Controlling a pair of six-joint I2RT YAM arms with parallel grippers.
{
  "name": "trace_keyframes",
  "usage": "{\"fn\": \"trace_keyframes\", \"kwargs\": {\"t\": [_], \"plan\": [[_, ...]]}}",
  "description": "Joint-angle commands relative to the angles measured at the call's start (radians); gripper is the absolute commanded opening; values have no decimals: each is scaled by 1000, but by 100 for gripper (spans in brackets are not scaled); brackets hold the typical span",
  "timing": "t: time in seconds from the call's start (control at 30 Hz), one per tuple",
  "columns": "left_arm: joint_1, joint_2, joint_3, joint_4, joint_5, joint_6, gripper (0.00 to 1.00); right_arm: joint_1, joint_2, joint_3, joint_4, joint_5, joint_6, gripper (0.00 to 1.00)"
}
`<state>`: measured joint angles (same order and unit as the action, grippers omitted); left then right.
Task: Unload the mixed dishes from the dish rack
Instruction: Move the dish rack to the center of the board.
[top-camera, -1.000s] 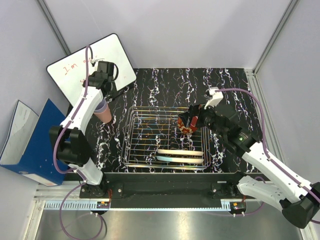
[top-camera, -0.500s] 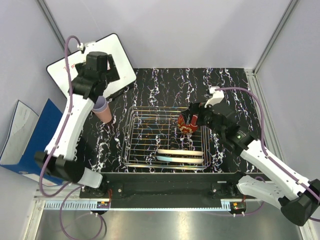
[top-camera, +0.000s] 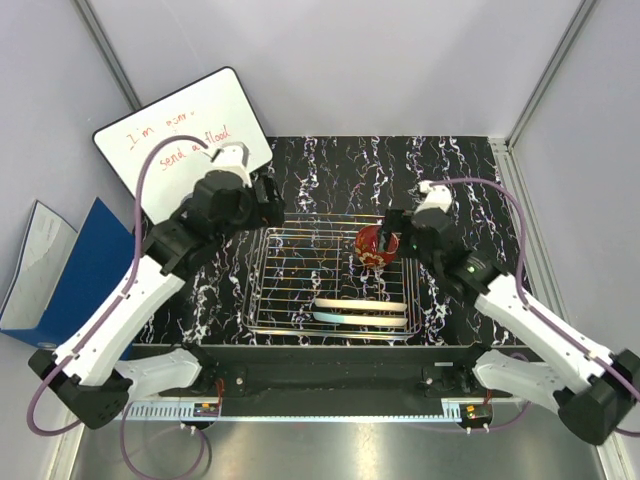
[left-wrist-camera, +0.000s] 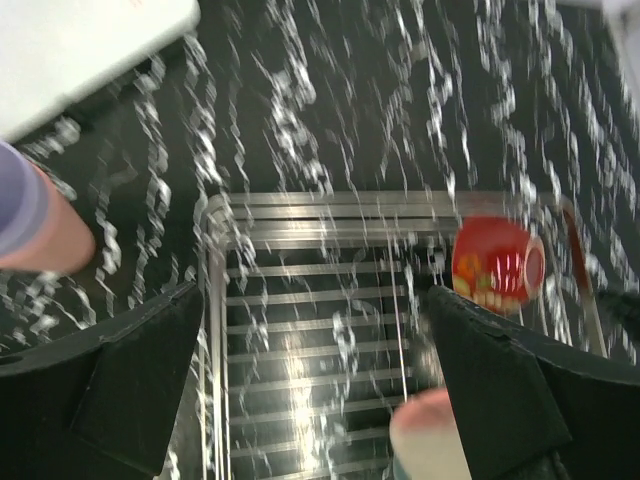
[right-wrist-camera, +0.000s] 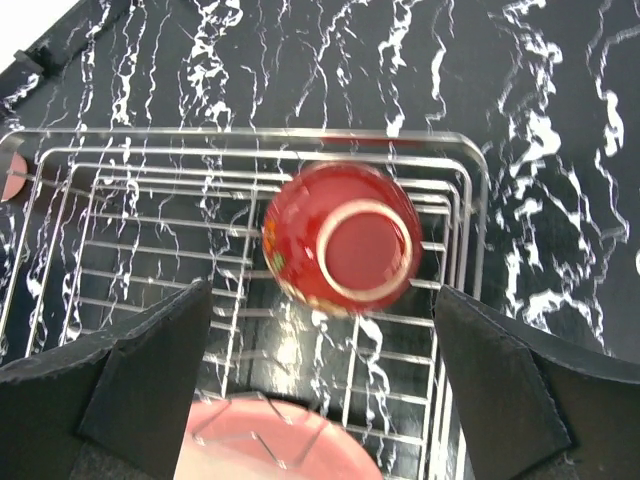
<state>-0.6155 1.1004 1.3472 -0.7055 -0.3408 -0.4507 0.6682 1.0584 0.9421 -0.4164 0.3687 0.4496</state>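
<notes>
The red patterned bowl (top-camera: 372, 245) lies upside down in the back right of the dish rack (top-camera: 268, 290). My right gripper (top-camera: 393, 232) hangs open just above it; in the right wrist view the bowl (right-wrist-camera: 345, 245) sits ahead of the gripper (right-wrist-camera: 320, 390), untouched. Two plates (top-camera: 360, 308) stand on edge at the rack's front; the pink one (right-wrist-camera: 270, 440) shows below the jaws. My left gripper (top-camera: 268, 205) is open and empty over the rack's back left corner (left-wrist-camera: 215, 205). The lavender cup in the salmon-pink cup (left-wrist-camera: 35, 225) stands left of the rack, hidden in the top view.
A whiteboard (top-camera: 180, 135) with red writing leans at the back left, and a blue folder (top-camera: 60, 290) lies off the table's left edge. The black marbled tabletop (top-camera: 450, 170) extends behind and to the right of the rack.
My left arm has swung from the whiteboard and cups to the rack's back left corner. My right gripper has shifted slightly down and right above the red bowl.
</notes>
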Motion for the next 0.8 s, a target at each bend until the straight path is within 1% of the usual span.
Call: {"fn": "trace_keyframes", "kwargs": {"t": [0.0, 0.03, 0.1, 0.17, 0.23, 0.27, 0.37, 0.53, 0.6, 0.67, 0.77], "plan": [[-56, -60, -56, 96, 134, -10, 99, -1, -209, -106, 65, 15, 54, 100], [-69, -62, -60, 98, 149, 4, 99, -1, -237, -129, 68, 13, 52, 100], [-96, -57, -62, 95, 225, 65, 99, 1, -294, -135, 71, 12, 40, 100], [-99, -51, -82, 95, 319, 122, 99, -1, -307, -115, 61, 1, 15, 100], [-99, -48, -118, 109, 411, 153, 99, -1, -299, -82, 39, -42, -8, 100], [-101, -47, -132, 112, 503, 171, 99, -1, -291, -69, 31, -60, -11, 100], [-113, -53, -200, 136, 595, 170, 99, -1, -272, -42, 4, -209, -26, 100], [-174, -68, -284, 150, 652, 222, 99, 1, -294, -54, -47, -298, -20, 100], [-190, -53, -295, 121, 651, 244, 99, 1, -330, -72, -55, -310, -9, 100], [-213, -40, -303, 107, 620, 273, 99, 1, -365, -97, -59, -309, 3, 100], [-227, -39, -319, 109, 612, 305, 99, 1, -399, -124, -53, -309, 20, 100]]}}
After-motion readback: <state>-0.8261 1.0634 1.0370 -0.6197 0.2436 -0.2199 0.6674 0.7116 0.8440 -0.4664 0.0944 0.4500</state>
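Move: The dish rack's middle lies about 14 cm to the left hand's right, level with it and some 22 cm below. The plates standing in its near part are roughly 12 cm back and 22 cm to the right; the nested cups stand 11 cm ahead and 15 cm to the left. From the right hand the rack's middle is about 18 cm left and 12 cm below, and the red bowl only some 4 cm ahead and 3 cm left. The dish rack is approached from above its left side by the open left hand, which sweeps back about 12 cm, right and down some 10 cm each, towards the left ends of the plates, turning roughly 45 degrees clockwise and tipping down a little. The open right hand draws back about 7 cm from the red bowl, first edging right, then back left as it rises some 4 cm, and rolls and turns slightly counter-clockwise. ##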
